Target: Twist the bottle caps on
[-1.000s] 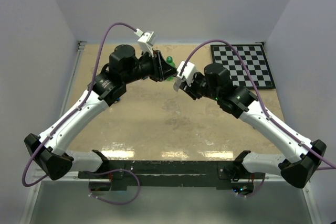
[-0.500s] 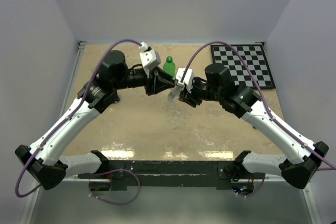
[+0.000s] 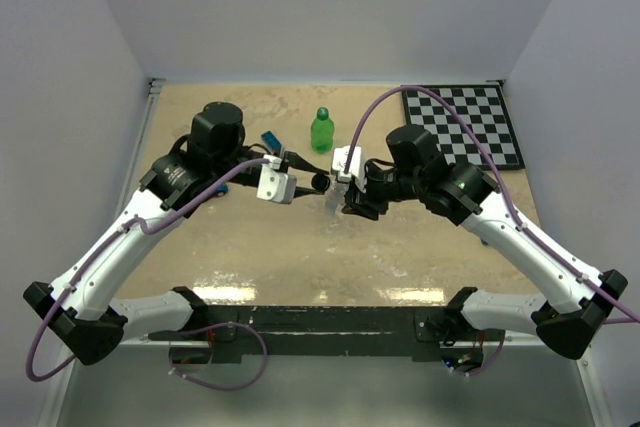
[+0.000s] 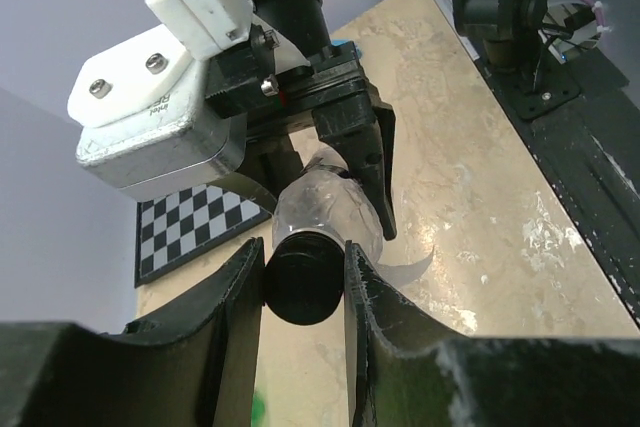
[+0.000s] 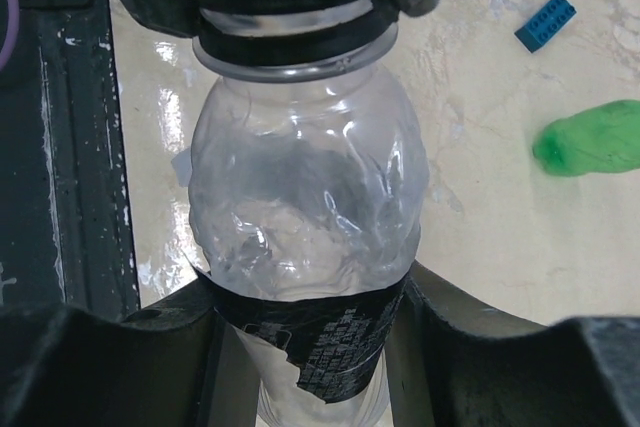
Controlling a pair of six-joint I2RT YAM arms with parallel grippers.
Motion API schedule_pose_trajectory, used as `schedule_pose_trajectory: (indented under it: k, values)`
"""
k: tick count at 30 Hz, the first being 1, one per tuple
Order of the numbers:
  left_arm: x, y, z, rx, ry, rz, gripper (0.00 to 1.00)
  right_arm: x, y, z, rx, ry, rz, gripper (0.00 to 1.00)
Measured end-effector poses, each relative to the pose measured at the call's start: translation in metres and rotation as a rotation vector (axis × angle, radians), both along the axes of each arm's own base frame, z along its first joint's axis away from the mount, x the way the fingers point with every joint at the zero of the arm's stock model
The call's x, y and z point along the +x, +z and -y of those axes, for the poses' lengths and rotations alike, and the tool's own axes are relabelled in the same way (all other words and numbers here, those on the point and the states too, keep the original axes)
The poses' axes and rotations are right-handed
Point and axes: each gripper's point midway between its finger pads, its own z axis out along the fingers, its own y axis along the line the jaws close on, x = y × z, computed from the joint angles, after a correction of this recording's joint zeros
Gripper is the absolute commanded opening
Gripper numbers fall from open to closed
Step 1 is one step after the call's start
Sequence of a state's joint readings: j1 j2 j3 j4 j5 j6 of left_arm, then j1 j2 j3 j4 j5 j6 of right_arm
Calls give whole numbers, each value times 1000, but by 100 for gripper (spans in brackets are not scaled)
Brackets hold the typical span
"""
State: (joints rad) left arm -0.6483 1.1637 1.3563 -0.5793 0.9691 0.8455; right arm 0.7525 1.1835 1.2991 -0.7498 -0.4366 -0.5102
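Note:
My right gripper (image 5: pixel 310 282) is shut on the clear bottle (image 5: pixel 305 197), its fingers pressing the dark label band (image 5: pixel 330 332). The bottle is held above the table, its neck pointing at the left arm. My left gripper (image 4: pixel 305 257) is shut on the black cap (image 4: pixel 303 279), which sits against the clear bottle's (image 4: pixel 330 209) neck. From above, the left gripper (image 3: pixel 308 183) and right gripper (image 3: pixel 345 193) meet tip to tip at mid-table. The green bottle (image 3: pixel 321 131) stands upright behind them with a green cap (image 3: pixel 321 112) on top, free of both grippers.
A blue toy brick (image 3: pixel 270 138) lies on the table left of the green bottle. A black-and-white checkerboard (image 3: pixel 465 125) lies at the back right. White walls close in the table on three sides, and the arm bases (image 3: pixel 320 322) stand along the near edge.
The left arm swung away from the green bottle, down to mid-table, turning the black cap at the clear bottle's neck. The right gripper shifted toward the near edge with the bottle.

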Motion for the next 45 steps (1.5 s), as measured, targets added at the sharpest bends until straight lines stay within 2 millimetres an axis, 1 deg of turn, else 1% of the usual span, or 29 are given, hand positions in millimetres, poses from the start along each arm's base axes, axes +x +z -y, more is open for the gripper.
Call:
schedule_pose_trajectory:
  k: [1, 2, 4, 8, 11, 14, 16, 18, 22, 26, 28, 30, 35, 37, 45]
  values:
    - [0, -1, 0, 2, -1, 3, 52, 0, -1, 1, -4, -3, -1, 0]
    - [1, 0, 0, -1, 3, 6, 60, 0, -1, 1, -5, -5, 0, 0]
    - [4, 2, -2, -19, 37, 29, 72, 4, 2, 0, 6, -29, 4, 0]
    - [14, 3, -13, -77, 180, 4, 82, 20, 11, -1, 32, -96, 49, 0]
    - [25, 12, -20, -141, 298, -55, 93, 34, 17, 2, 39, -165, 92, 0]
    - [41, 26, -29, -221, 437, -159, 95, 48, 21, 8, 36, -233, 129, 0]
    - [51, 32, -32, -280, 526, -278, 95, 55, 22, 12, 27, -276, 152, 0]
    - [58, 32, -32, -320, 583, -390, 95, 59, 21, 15, 18, -301, 165, 0]
    - [71, 27, -28, -380, 674, -620, 93, 66, 20, 21, 2, -343, 187, 0]
    - [79, 20, -21, -405, 708, -760, 93, 70, 23, 22, 6, -359, 201, 0]
    - [81, 23, -19, -427, 710, -794, 92, 70, 22, 22, 6, -359, 201, 0]
    - [82, 31, -18, -465, 703, -813, 92, 70, 21, 22, 4, -359, 199, 0]
    - [84, 44, -15, -521, 680, -822, 91, 69, 17, 22, -3, -359, 194, 0]
    - [86, 46, -12, -530, 673, -825, 91, 69, 16, 22, -4, -358, 192, 0]
    - [94, 31, 2, -503, 686, -852, 89, 69, 17, 22, -2, -360, 190, 0]
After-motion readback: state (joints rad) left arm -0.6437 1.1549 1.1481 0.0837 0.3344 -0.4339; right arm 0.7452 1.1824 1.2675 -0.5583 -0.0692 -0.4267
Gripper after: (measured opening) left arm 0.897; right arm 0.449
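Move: The left fingers still pinch the black cap at their hand point, on the mouth of the clear bottle. From the left hand, the green bottle stands about 28 cm ahead with no sideways offset, some 24 cm below. The blue block lies roughly 34 cm ahead, 16 cm left and 32 cm below. From the right hand, which grips the clear bottle, the cap is about 10 cm left, 7 cm above and roughly level fore and aft. Left fingers open off the cap and wrist turns back as both hands go forward, right carrying bottle 7 cm. ##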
